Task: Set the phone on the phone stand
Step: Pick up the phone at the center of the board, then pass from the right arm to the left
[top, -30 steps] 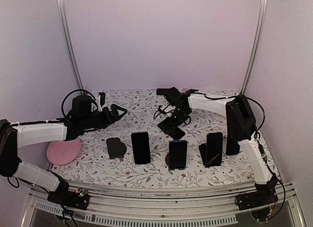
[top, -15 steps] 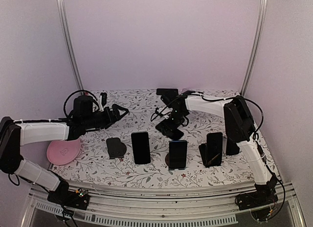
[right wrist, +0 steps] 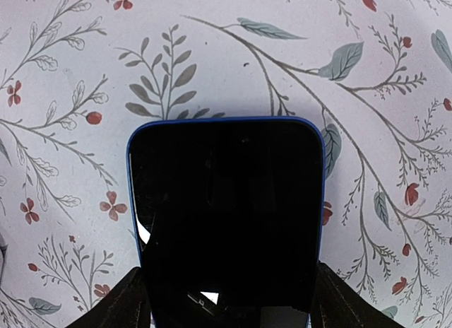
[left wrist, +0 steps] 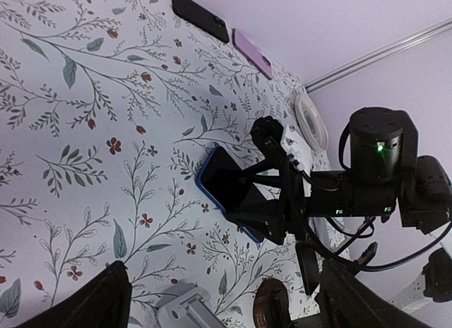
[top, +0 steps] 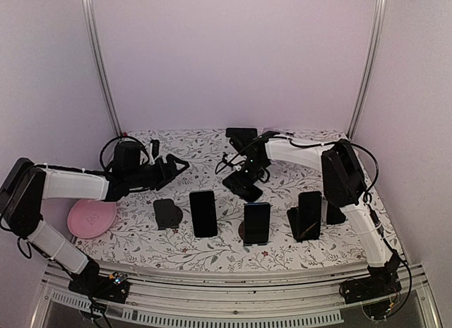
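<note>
A phone in a blue case (right wrist: 226, 222) sits between my right gripper's fingers, which are shut on its sides near the lower end. In the top view the right gripper (top: 244, 182) holds this phone (top: 248, 191) low over the flowered table, behind the row of stands. I cannot tell whether it touches the cloth. An empty black phone stand (top: 167, 213) stands at the left end of the row. My left gripper (top: 173, 165) is open and empty, hovering behind that stand. The left wrist view shows the held phone (left wrist: 224, 183) ahead of the left gripper (left wrist: 222, 296).
Three phones stand on stands in the front row: black (top: 203, 213), blue (top: 256, 223), black (top: 308, 213). A pink dish (top: 92, 217) lies at the left. A black phone (left wrist: 201, 17) and a pink one (left wrist: 252, 54) lie at the back, next to a white round pad (left wrist: 311, 130).
My right gripper has closed on the blue-cased phone. My left gripper has shifted slightly right and down.
</note>
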Available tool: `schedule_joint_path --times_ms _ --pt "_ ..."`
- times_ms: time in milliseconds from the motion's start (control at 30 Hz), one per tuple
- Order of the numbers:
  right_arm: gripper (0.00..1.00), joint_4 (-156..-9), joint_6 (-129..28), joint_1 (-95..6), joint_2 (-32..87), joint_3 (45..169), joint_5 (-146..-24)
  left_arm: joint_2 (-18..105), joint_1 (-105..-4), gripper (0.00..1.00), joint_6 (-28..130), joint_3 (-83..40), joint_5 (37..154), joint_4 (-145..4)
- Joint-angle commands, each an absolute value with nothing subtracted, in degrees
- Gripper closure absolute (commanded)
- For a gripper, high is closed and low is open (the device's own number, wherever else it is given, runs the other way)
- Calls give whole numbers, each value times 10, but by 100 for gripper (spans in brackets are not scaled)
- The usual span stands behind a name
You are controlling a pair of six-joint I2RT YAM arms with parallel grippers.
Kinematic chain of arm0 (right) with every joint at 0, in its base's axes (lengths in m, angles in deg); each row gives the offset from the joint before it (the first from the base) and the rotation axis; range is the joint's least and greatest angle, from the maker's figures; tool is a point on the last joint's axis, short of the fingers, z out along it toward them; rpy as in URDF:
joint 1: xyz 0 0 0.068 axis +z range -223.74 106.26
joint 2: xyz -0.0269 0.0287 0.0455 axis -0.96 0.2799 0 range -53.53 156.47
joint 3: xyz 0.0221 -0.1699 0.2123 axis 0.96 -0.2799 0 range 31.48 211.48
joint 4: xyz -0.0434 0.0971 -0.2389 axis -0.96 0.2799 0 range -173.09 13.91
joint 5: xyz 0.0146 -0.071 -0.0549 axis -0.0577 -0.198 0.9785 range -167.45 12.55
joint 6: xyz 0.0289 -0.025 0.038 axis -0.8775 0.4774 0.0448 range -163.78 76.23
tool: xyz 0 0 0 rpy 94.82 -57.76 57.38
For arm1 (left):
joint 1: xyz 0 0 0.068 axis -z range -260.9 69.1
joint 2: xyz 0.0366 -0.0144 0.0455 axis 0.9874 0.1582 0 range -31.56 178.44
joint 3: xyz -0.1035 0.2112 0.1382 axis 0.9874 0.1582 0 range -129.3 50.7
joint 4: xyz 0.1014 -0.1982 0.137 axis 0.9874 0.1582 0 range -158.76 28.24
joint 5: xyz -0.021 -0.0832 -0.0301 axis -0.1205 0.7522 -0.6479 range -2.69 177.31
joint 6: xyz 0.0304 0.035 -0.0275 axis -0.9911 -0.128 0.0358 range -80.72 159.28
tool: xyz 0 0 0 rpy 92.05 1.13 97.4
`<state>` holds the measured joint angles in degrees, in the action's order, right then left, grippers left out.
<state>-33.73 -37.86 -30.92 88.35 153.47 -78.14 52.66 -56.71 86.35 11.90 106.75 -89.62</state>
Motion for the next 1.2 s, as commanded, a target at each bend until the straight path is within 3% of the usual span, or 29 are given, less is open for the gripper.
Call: schedule_joint_path --times_ms 0,333,833,1167 --pt "32 -382 -391 -302 867 1554 -770 552 -576 8 867 96 1083 -923" --pt "31 -423 -396 -290 836 1553 -757 624 -578 13 875 60 1110 -947" --pt "31 -482 -397 -271 792 1540 -760 729 -569 31 865 -32 1165 -968" --pt "31 -497 -395 -262 781 1536 -768 766 -562 34 866 -62 1174 -969"
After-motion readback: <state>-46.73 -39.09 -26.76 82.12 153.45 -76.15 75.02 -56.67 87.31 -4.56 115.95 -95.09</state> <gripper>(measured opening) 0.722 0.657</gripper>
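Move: The right fingers already grip the phone by its sides; the left gripper, open, lies about 21 cm to that hand's left, some 4 cm back and 12 cm higher. The middle standing phone is roughly 19 cm back and 4 cm right of the right hand; the left standing phone is some 17 cm back and 13 cm left. From the left hand, the held phone is about 21 cm right, 4 cm ahead and 12 cm below. Right hand lifts the held phone about 9 cm and leftward; left gripper, narrowing, reaches some 8 cm forward-right towards it. ##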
